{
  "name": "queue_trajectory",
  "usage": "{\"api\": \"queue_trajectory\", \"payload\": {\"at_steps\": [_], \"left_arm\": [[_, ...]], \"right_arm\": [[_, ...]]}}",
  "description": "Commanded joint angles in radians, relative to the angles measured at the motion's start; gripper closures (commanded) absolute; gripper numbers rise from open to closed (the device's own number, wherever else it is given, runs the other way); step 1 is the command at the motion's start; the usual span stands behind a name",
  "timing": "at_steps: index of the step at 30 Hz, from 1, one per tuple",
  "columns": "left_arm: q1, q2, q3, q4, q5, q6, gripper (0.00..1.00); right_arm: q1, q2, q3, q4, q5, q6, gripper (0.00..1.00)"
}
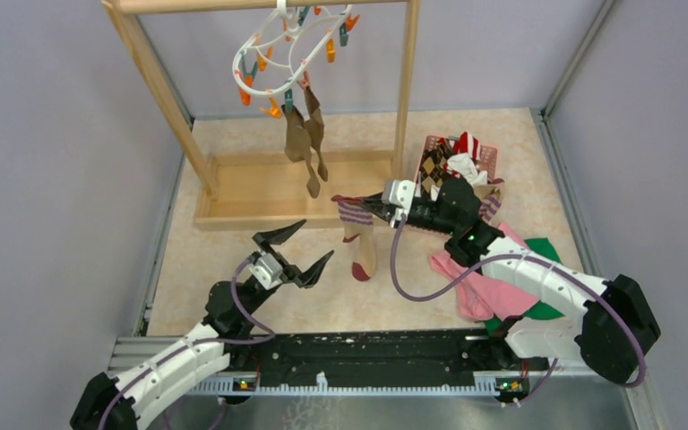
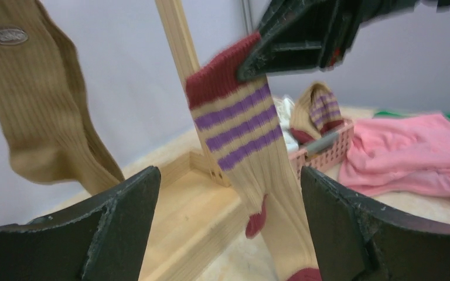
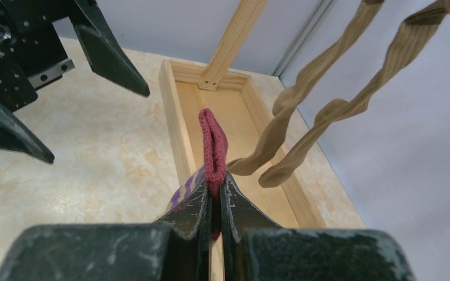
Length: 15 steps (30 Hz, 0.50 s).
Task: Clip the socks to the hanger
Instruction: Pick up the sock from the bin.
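Observation:
The white ring hanger [image 1: 279, 47] with orange and teal clips hangs from the wooden rack's top bar. Two olive-brown socks [image 1: 305, 143] dangle from its clips. My right gripper [image 1: 367, 208] is shut on the maroon cuff of a tan sock with purple stripes [image 1: 359, 244], which hangs down with its toe near the floor. In the right wrist view the cuff [image 3: 212, 143] sticks up from the closed gripper [image 3: 215, 184]. My left gripper [image 1: 318, 238] stands wide open just left of that sock, empty. Through its wrist view the striped sock [image 2: 252, 146] hangs ahead of the open gripper [image 2: 228, 199].
A pink basket [image 1: 491, 152] at the right rear holds more socks. A pink cloth [image 1: 473, 288] and a green cloth [image 1: 542, 311] lie under my right arm. The wooden rack's base tray [image 1: 251, 190] and right post [image 1: 405, 90] stand behind both grippers.

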State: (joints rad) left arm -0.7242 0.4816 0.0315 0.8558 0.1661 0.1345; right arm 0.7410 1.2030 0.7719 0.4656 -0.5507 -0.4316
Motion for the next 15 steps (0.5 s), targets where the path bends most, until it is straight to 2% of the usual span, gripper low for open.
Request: {"api": "queue_trajectory", "payload": {"at_steps": [1,8,15], "left_arm": [[0.078,0.082,-0.092,0.442,0.118,-0.099,0.07],[0.206,0.304,-0.042,0.622,0.297,-0.208,0.16],[0.222,0.464,0.012,0.740,0.391,-0.229,0.29]], "right_arm": [[-0.036,-0.023,0.004,0.077,-0.129,0.056,1.00],[-0.036,0.009,0.024,0.066,-0.235,0.057,1.00],[-0.036,0.038,0.045,0.078,-0.291,0.073,1.00]]}}
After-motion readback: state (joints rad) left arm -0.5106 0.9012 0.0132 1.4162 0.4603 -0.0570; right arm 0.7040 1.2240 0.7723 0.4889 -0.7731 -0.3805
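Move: From the left gripper, open and empty, the striped sock's cuff is about 7 cm ahead, 9 cm to the right and 4 cm higher. The brown socks hang some 20 cm ahead of it, almost in line and about 8 cm above; the wooden tray's middle is roughly 27 cm ahead, 5 cm left and 22 cm down. The right gripper already pinches that cuff, whose middle is 3 cm left and 1 cm ahead of its hand point, level with it. Keep the right fingers shut on the striped sock's cuff and draw it back about 2.5 cm towards the left gripper, turning some 10 degrees counter-clockwise. Meanwhile bring the left gripper up nearly 3 cm, sink it most of the way back and ease it 1 cm forward, a few degrees clockwise; start narrowing its fingers, still wide open, beside the cuff without gripping it. ##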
